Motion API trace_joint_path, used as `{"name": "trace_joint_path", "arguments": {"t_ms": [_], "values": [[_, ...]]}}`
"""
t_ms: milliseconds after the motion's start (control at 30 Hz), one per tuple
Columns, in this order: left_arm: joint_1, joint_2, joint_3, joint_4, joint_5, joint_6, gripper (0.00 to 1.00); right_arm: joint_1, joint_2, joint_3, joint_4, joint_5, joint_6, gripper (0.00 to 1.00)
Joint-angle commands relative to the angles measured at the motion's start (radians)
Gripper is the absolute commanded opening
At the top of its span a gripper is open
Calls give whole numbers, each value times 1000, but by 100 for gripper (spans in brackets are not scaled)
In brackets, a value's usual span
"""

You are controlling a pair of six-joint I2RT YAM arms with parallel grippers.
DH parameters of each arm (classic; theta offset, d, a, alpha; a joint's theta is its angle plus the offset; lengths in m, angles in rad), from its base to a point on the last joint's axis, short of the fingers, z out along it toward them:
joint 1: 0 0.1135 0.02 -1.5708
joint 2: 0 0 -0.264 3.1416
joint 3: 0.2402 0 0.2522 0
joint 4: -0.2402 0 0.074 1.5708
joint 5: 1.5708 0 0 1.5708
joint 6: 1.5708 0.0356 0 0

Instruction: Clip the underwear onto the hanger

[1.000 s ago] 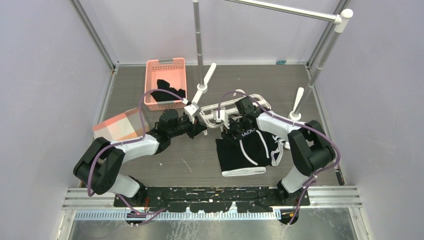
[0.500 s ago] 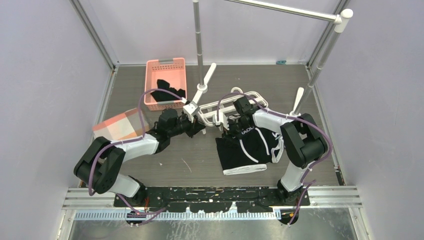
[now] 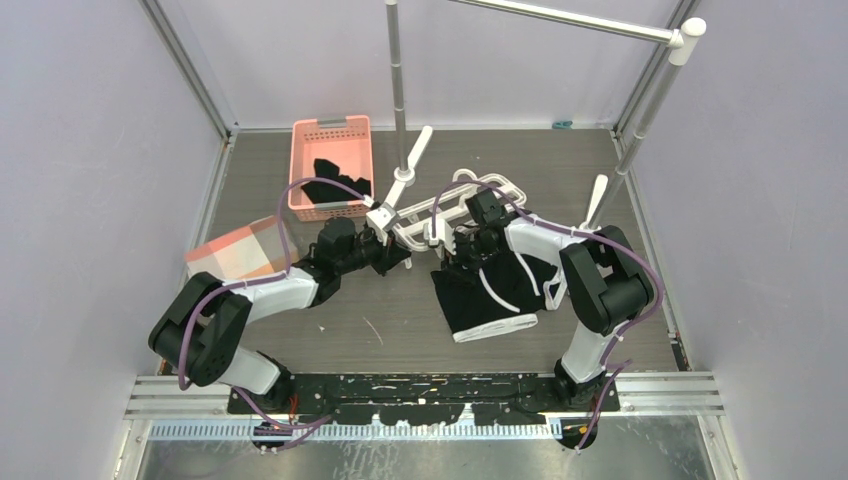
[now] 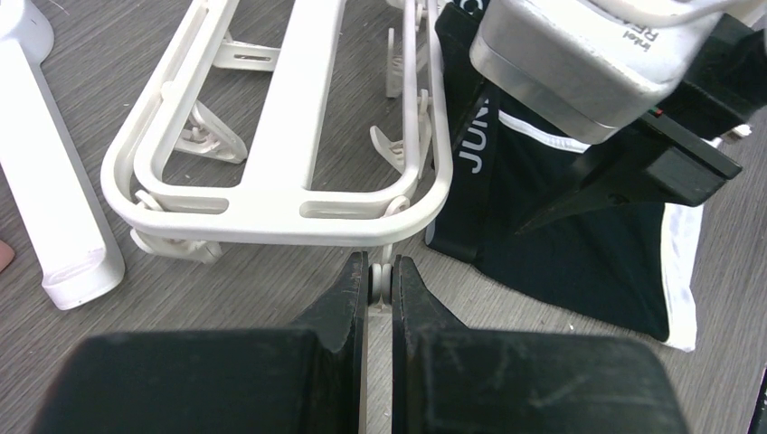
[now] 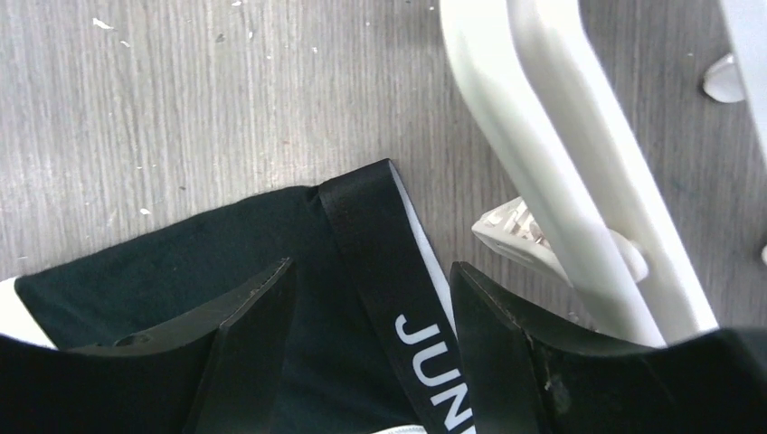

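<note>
The white hanger (image 3: 455,205) is held up above the table between the two arms. My left gripper (image 4: 381,271) is shut on a small clip tab at the frame's near edge (image 4: 289,127); from above, this gripper (image 3: 395,255) is at the hanger's left end. The black underwear (image 3: 490,295) lies spread just in front of the hanger. Its lettered waistband (image 5: 380,262) runs between the fingers of my right gripper (image 5: 371,271), which is open and low over the cloth. A clear clip (image 5: 516,237) under the hanger bar (image 5: 561,163) sits just right of the waistband's corner.
A pink basket (image 3: 332,165) with a black garment (image 3: 335,180) stands at the back left. The grey rail stand's pole (image 3: 397,80) and white foot (image 4: 54,199) are close to the hanger's left end. A pink-and-white folded cloth (image 3: 240,250) lies to the left.
My right gripper has shifted a little to the left and back. The underwear has slid and turned with it, and the hanger has moved slightly back. The left gripper has stayed shut.
</note>
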Motion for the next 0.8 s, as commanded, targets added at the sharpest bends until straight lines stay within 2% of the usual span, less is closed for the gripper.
{"name": "trace_joint_path", "arguments": {"t_ms": [0,567,667,767], "values": [[-3,-9,37,93,38,-6,0,-3,-2,13,75,34,22,68],[-2,-11,40,82,36,1,0,-2,62,19,-23,144,-54,61],[-2,-12,40,78,35,2,0,-1,65,19,-36,149,-60,50],[-1,-16,38,73,32,6,0,0,64,15,-49,149,-59,32]]}}
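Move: The underwear's waistband, close to its free end, lies some 2 cm below the right hand, about 1 cm ahead and 1 cm to its right, already between the open fingers. The hanger's nearest free clip is some 4 cm straight ahead and 2 cm above; the hanger's middle is roughly 8 cm ahead, 2 cm to the right and 5 cm above. From the left hand, that waistband spot is about 1 cm back, 7 cm to the right and 8 cm below. Easing forward about 1 cm, the right hand then sinks some 1.5 cm towards the waistband end, drifting about 1 cm to its right with a slight roll of the wrist. Once down, its fingers draw in from wide open to under half open, gathering the black cloth between the tips. The left hand stays put and keeps its nearly shut grip at the hanger's near left corner. ##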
